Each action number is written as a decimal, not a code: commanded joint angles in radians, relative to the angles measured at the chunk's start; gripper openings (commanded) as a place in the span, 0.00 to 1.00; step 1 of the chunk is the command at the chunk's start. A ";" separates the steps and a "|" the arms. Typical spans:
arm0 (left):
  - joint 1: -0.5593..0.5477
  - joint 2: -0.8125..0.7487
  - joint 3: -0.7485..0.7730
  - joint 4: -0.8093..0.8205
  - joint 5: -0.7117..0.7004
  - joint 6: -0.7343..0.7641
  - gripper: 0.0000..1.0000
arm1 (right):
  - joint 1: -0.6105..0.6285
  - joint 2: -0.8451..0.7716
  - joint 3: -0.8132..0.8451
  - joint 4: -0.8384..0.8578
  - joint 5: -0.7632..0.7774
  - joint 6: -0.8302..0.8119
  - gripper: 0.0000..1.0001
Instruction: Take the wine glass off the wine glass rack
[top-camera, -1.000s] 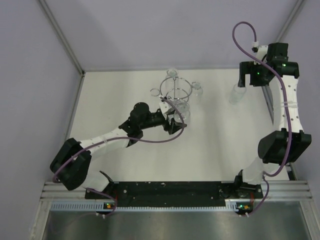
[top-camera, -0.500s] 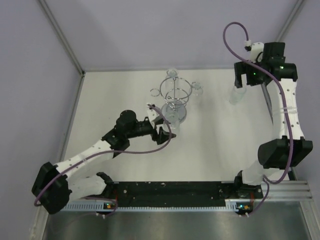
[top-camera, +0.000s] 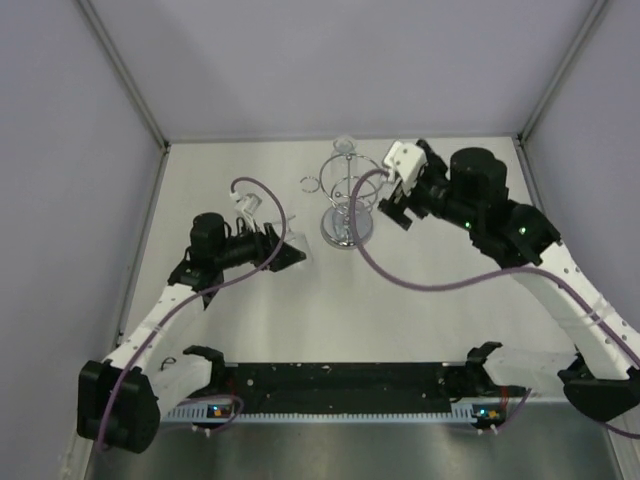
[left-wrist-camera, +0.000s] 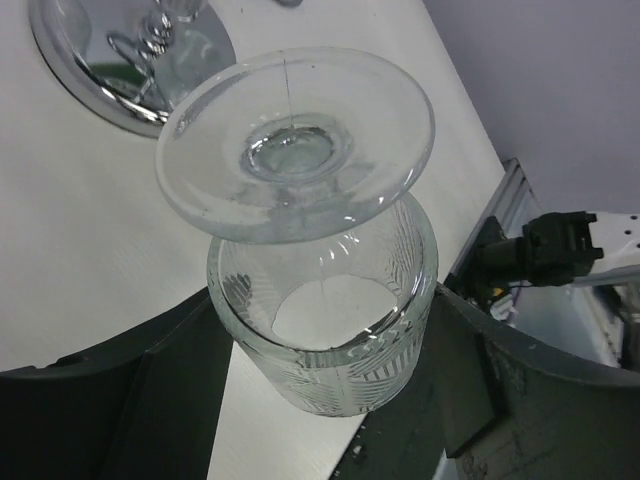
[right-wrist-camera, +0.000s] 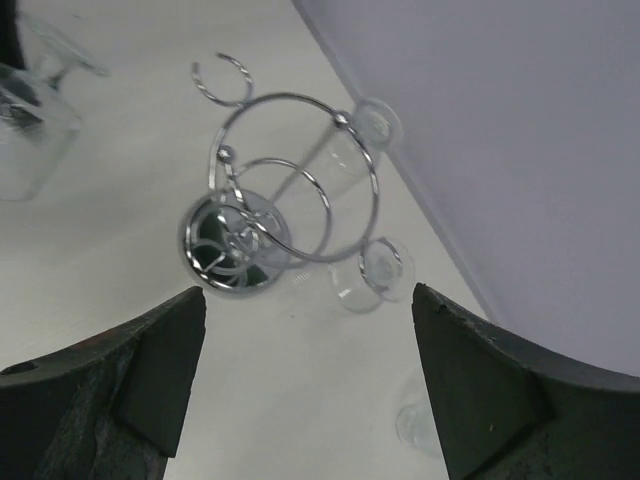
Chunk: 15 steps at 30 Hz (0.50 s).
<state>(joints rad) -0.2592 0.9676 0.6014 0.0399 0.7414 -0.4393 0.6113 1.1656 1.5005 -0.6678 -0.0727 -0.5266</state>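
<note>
The chrome wine glass rack (top-camera: 345, 190) stands at the middle back of the table, with its mirrored base (left-wrist-camera: 130, 60) in the left wrist view. My left gripper (top-camera: 293, 252) is left of the rack and apart from it, shut on a wine glass (left-wrist-camera: 320, 330). That glass is gripped by its bowl, with the foot (left-wrist-camera: 300, 140) pointing up. My right gripper (top-camera: 392, 195) is open at the rack's right side. Two more glasses (right-wrist-camera: 375, 275) (right-wrist-camera: 375, 125) hang from the rack (right-wrist-camera: 290, 180), ahead of the empty fingers (right-wrist-camera: 170, 360).
A further glass (right-wrist-camera: 420, 425) rests on the table to the right of the rack, low in the right wrist view. One hanging glass (top-camera: 345, 145) shows behind the rack. Grey walls close in the table at the back and on both sides.
My left arm has drawn back to the left, carrying the glass away from the rack. The right arm has swung from the back right corner to the rack's right side.
</note>
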 joint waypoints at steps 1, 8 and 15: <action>0.055 0.084 0.029 -0.017 0.245 -0.170 0.00 | 0.192 -0.052 -0.158 0.207 0.023 -0.105 0.80; 0.166 0.103 0.011 0.074 0.401 -0.371 0.00 | 0.425 -0.009 -0.348 0.431 0.115 -0.083 0.68; 0.253 0.141 0.022 -0.028 0.518 -0.451 0.00 | 0.577 0.138 -0.378 0.576 0.214 0.010 0.63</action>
<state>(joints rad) -0.0418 1.1065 0.5987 -0.0319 1.1278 -0.7761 1.1309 1.2469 1.1133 -0.2573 0.0631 -0.5781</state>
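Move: The wine glass is in the left hand's fingers, right at that hand's point, with the rack about 13 cm ahead and 13 cm to the right. From the right hand that glass lies roughly 22 cm left, 4 cm back and 16 cm below. Nearer the right hand are the rack, about 9 cm ahead, 9 cm left and 20 cm lower, and the right-hand glass on it, 10 cm ahead, hardly 1 cm left and 17 cm below. Still gripping the wine glass by its bowl, the left hand tilts it some 30 degrees, foot swinging forward, while drifting about 2 cm back and left. The open, empty right hand sweeps roughly 15 cm left, with descent and retreat, across the near side of the rack towards that glass, turning counter-clockwise and partly closing its fingers without touching it. ##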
